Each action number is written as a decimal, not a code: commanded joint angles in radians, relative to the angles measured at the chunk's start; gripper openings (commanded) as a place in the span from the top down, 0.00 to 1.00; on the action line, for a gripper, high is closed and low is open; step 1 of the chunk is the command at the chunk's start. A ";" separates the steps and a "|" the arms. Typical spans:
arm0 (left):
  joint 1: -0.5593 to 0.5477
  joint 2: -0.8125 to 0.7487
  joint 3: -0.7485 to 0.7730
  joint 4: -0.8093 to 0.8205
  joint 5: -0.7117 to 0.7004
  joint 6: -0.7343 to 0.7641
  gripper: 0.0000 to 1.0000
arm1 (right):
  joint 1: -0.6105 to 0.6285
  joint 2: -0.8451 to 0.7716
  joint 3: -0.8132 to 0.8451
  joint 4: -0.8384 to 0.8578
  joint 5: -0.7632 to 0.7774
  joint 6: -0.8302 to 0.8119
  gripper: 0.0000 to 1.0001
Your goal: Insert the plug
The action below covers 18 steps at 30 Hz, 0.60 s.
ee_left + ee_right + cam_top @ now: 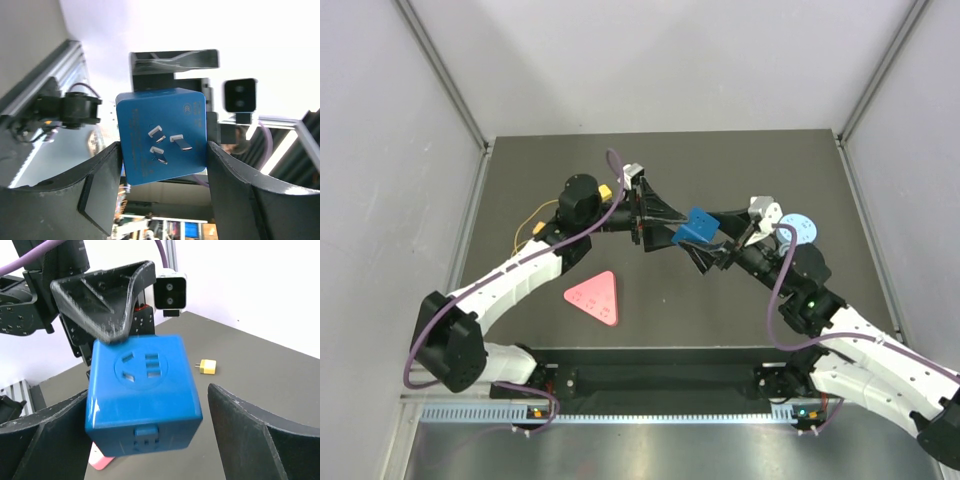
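Note:
A blue socket cube (698, 228) hangs in the air between the two arms, above the middle of the table. My left gripper (163, 150) is shut on it, one finger pressed against each side, and the cube's pronged face (165, 142) looks at the left wrist camera. My right gripper (147, 392) stands open around the cube (142, 400): both its fingers are close to the cube, one on either side. The cube's socket face (140, 365) is turned towards this camera. A small yellow plug (206, 367) lies on the dark table (740, 160), beside the left wrist (605, 190).
A pink triangular piece (595, 297) lies on the table in front of the left arm. A light blue round piece (798, 227) sits by the right arm's wrist. A thin yellow wire (528, 228) curls near the left edge. White walls enclose the table.

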<state>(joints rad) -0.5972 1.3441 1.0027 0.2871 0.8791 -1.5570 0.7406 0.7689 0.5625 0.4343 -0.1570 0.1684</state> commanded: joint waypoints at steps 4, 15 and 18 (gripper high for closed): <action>0.000 -0.045 -0.032 0.290 0.004 -0.172 1.00 | -0.015 -0.005 -0.023 0.136 -0.041 0.039 0.18; 0.000 -0.033 -0.114 0.498 0.000 -0.297 1.00 | -0.030 -0.033 -0.072 0.320 -0.032 0.126 0.47; 0.000 -0.025 -0.145 0.625 -0.022 -0.365 1.00 | -0.037 -0.022 -0.066 0.342 -0.055 0.155 0.39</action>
<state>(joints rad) -0.5999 1.3437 0.8742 0.6411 0.8665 -1.8400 0.7292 0.7662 0.4824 0.6182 -0.2344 0.2546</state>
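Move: The blue socket cube, still gripped by the left hand, sits between the right hand's open fingers, about 1 cm ahead and 2 cm left of that hand and level with it. From the left hand the cube is some 2 cm to the right, level. From the right hand, the small yellow plug lies on the table about 21 cm ahead, 20 cm left; the pink triangle about 22 cm left, level with it front to back; both some 30 cm below. Right fingers close to pinch the blue cube, hand easing back 1.5 cm; left keeps its grip, rising about 1.5 cm. ##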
